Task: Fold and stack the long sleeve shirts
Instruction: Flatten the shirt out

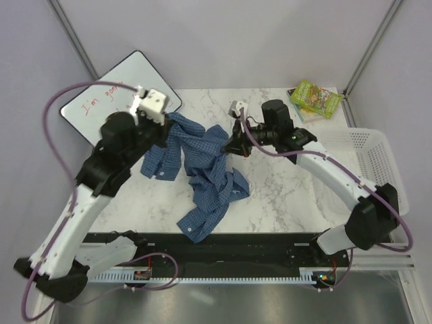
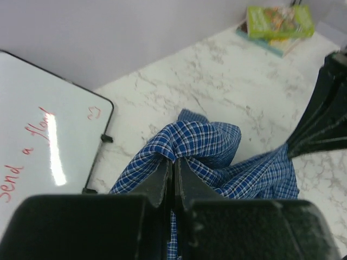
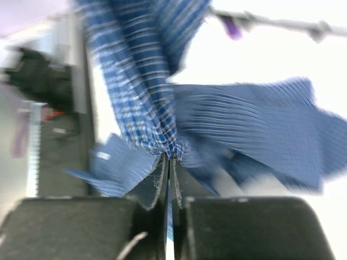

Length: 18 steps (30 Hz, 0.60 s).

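Observation:
One blue checked long sleeve shirt [image 1: 202, 169] hangs crumpled between my two arms over the middle of the marble table [image 1: 283, 196]. My left gripper [image 1: 164, 132] is shut on a bunched fold of its left part, and the cloth [image 2: 195, 143] puckers at the closed fingertips [image 2: 174, 161]. From the other side my right gripper [image 1: 233, 143] is shut on the shirt's right part; the checked cloth [image 3: 152, 108] fans out from the pinched tips [image 3: 169, 157]. A sleeve [image 1: 202, 219] trails down toward the table's near edge.
A whiteboard [image 1: 111, 101] with red writing leans at the back left. Green books [image 1: 315, 98] lie at the back right corner. A white mesh basket [image 1: 378, 158] stands on the table's right part. Bare marble shows right of the shirt.

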Motion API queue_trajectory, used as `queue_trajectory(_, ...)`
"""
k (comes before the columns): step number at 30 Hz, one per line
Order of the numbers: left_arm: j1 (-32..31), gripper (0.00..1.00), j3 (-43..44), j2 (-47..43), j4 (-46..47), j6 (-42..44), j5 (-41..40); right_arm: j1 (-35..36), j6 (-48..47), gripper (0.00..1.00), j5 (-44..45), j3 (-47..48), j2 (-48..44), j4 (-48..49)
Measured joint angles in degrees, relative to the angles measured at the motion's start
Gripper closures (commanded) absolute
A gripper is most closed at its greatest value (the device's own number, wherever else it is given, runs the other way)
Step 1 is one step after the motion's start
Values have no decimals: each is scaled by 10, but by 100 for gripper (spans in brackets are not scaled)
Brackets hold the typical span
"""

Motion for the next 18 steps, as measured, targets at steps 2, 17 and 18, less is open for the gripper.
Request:
queue_trajectory(2,0,98,-1,85,17,-8,-3,-65,-13,73,-11,9,52,-14)
queue_trajectory(17,11,98,124,437,64,-89,-37,-206,101,53,-9,-52,102,-33)
queue_trajectory(18,12,98,131,437,70,-89,-39,-205,125,53,-10,-70,89,-16)
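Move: The left hand, high up, keeps one end of the shirt pinched; the shirt's far corner, the way it is headed, lies about 14 cm ahead, 14 cm right and 37 cm down. The crumpled heap's middle is some 4 cm back and 13 cm right, and the whiteboard's middle about 26 cm ahead and 19 cm left, both similarly far below. From the right hand, still gripping a fold, the heap's middle lies roughly 7 cm left, 4 cm back and 24 cm below. The right fingers open to about half and let go of their fold while the hand swings down, right and forward, about 10 cm each way, clear of the shirt, turning some 25 degrees clockwise. The left hand keeps its pinch and sweeps the shirt's end forward and down towards the far side, somewhat right; it tips down as it goes, dips about 20 cm, then lifts slightly. ##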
